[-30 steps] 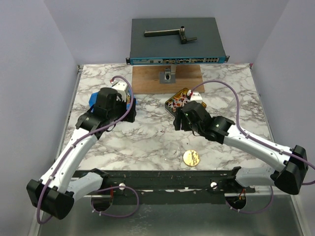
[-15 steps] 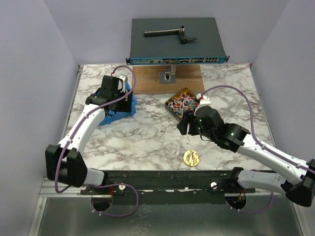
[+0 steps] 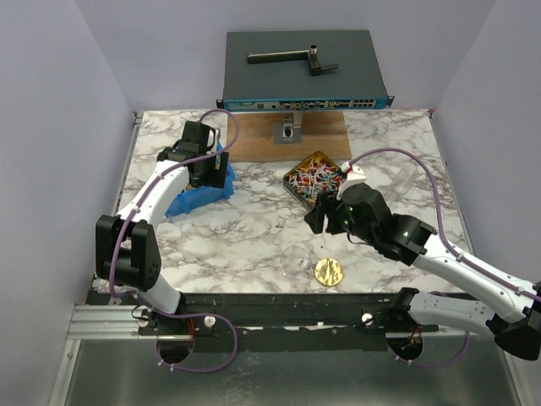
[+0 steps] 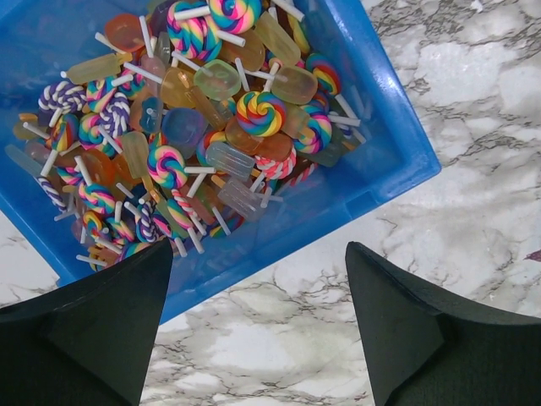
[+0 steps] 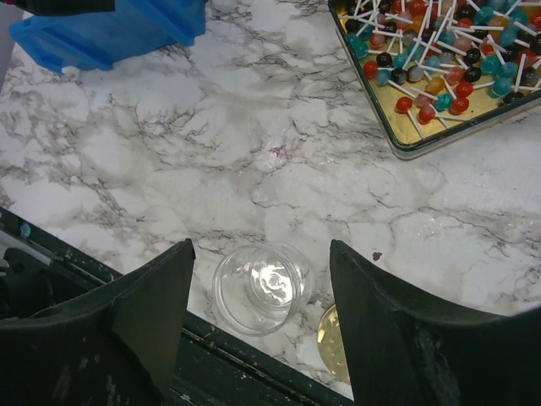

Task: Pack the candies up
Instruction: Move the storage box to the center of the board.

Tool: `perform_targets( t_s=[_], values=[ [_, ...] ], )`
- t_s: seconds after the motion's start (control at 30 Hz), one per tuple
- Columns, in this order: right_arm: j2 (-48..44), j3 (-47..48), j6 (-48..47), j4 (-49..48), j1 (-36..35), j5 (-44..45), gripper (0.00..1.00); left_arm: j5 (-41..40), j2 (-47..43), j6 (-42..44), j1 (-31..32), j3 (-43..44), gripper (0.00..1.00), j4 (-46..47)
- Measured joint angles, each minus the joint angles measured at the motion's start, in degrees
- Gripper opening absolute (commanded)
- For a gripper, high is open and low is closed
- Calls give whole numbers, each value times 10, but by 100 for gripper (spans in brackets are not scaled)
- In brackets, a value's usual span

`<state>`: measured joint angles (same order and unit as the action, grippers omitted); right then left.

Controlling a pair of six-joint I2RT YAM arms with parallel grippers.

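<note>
The candies (image 3: 314,178) are tiny ball sweets on white sticks, piled in a gold tin (image 5: 406,139) at mid-table; the right wrist view also shows the candies (image 5: 439,59). My right gripper (image 3: 317,220) hangs open just in front of the tin. In its wrist view the right gripper (image 5: 260,245) stands above an empty clear jar (image 5: 260,288) near the table's front edge, touching nothing. The left gripper (image 3: 215,172) is open over the blue bin (image 3: 199,193). Seen from the wrist, the left gripper (image 4: 258,254) straddles the bin's near wall (image 4: 338,203), with larger swirl lollipops (image 4: 260,112) inside.
A round gold lid (image 3: 328,271) lies flat beside the clear jar (image 3: 296,262). The black front rail (image 5: 127,364) runs just below the jar. A wooden board (image 3: 287,135) and a network switch (image 3: 304,72) sit at the back.
The left arm has folded in and its gripper has come down toward the bin. The right gripper has barely moved.
</note>
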<state>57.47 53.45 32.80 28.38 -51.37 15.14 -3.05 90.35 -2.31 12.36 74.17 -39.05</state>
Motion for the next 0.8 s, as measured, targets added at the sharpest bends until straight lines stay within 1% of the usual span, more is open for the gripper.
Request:
perform_targets(
  t_s=[0.1, 0.2, 0.4, 0.57, 0.8],
  values=[
    [-3, -2, -3, 0, 0, 0, 69, -3, 13, 3, 0, 0, 85, -2],
    [-3, -4, -3, 0, 0, 0, 69, -3, 17, 7, 0, 0, 82, -4],
    [-3, -5, -3, 0, 0, 0, 69, -3, 21, 13, 0, 0, 69, -5],
    [-4, -5, -4, 1, 0, 0, 70, -3, 47, 13, 0, 0, 63, -6],
    [-9, -5, -4, 2, 0, 0, 69, -2, 52, 23, 0, 1, 49, -5]
  ],
)
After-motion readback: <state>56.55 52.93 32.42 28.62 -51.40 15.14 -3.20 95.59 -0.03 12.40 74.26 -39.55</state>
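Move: The blue storage box full of candies is what the left hand goes for: its middle lies about 6 cm ahead, 7 cm to the left and 6 cm below, with the open fingers over the right half of its near wall. The wooden board is some 19 cm ahead and 18 cm right, the lollipop tin about 4 cm ahead and 26 cm right. From the right hand, the storage box is roughly 22 cm ahead, 27 cm left and 14 cm below. The left hand sinks almost straight down onto the near wall of the storage box, close to its right-hand corner, about 3.5 cm in two short drops with a near-pause between, the fingers tipping some 5 degrees steeper. Partway down the wide-open fingers begin to close across that wall, the left finger on the candy side and the right one outside by the marble, and by the end they have drawn in by about a third without a full grip to be seen. ##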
